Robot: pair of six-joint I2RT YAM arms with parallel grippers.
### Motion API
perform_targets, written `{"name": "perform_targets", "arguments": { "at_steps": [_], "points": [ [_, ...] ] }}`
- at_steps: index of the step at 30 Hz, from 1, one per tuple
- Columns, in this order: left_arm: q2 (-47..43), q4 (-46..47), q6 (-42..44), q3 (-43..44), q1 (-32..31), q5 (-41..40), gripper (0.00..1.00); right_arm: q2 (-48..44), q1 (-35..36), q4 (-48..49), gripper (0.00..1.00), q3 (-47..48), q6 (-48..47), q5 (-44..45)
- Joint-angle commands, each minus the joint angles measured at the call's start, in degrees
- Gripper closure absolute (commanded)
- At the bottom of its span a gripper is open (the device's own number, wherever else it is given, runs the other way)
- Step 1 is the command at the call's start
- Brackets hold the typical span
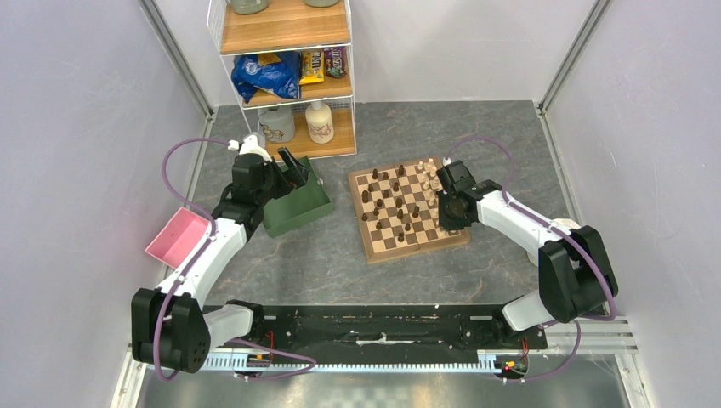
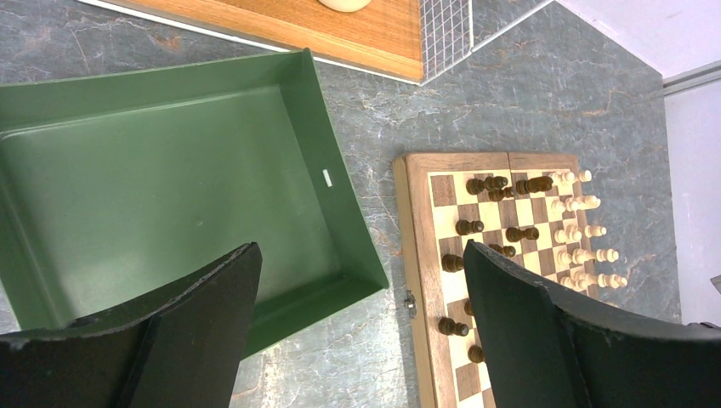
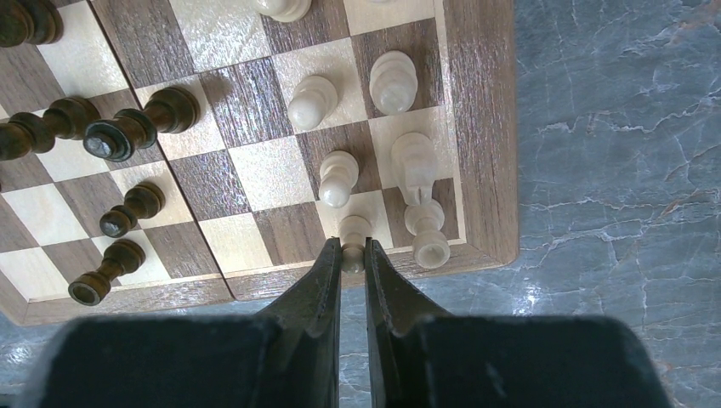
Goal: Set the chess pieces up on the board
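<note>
The board (image 1: 417,248) lies right of centre on the grey table. Dark chess pieces (image 1: 387,200) are scattered over its middle and left. Cream chess pieces (image 1: 432,178) line its far right side. My right gripper (image 3: 353,248) is shut on a small cream piece (image 3: 354,229) that stands on a light square by the board's corner (image 3: 480,127). Other cream pieces (image 3: 414,161) stand close beside it. My left gripper (image 2: 361,248) hangs wide open with nothing between its fingers, above the corner of the green tray (image 2: 153,170) and the bare table left of the board (image 2: 414,255).
The green tray (image 1: 298,208) sits left of the board, and a pink tray (image 1: 178,238) lies by the left wall. A wire shelf unit (image 1: 289,76) with bottles and snack bags stands at the back. Walls close in on both sides.
</note>
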Motion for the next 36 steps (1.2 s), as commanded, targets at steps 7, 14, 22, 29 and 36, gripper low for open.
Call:
{"name": "perform_targets", "arguments": {
  "at_steps": [7,14,22,29,36],
  "points": [
    [-0.1,3.2,-1.4,0.4,0.5,0.9,0.04,0.0,-0.3,0.6,0.73,0.3,-0.6,-0.1],
    [-0.2,3.2,-1.4,0.1,0.5,1.0,0.04,-2.7,-0.4,-0.6,0.62,2.3,-1.3,-3.3],
    [0.0,3.2,-1.4,0.1,0.5,0.9,0.04,-8.1,-0.2,-3.3,0.48,3.9,-1.5,-5.4],
    [1.0,1.7,-0.9,3.8,0.5,1.3,0.04,-9.9,-0.1,-1.8,0.33,5.5,0.3,-9.3],
    [4.0,-4.1,1.4,14.2,0.5,1.7,0.03,-3.7,-0.1,-3.5,0.30,15.0,0.1,-7.9]
  ]
}}
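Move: The white pawn is already between the right fingers, on the board's near edge rank, its middle about 1 cm below the hand point. At that same height, the next white pawn is 3 cm ahead and 1 cm left of the hand, the corner white piece 3 cm right and 1 cm ahead, and the nearest dark pawn 11 cm left and 2 cm back. From the left hand, the held pawn is roughly 40 cm right, 8 cm back and 13 cm below. Holding its place at first, the right hand spreads its fingers and lets go of the white pawn, then climbs straight off it, some 8 cm, drifting about 3 cm left over the board. The fingers keep opening on the way up and the wrist tilts by nearly 15 degrees, left side rising and fingertips swinging forward. Late on, the open, empty left hand lifts 2 to 3 cm and eases forward. ##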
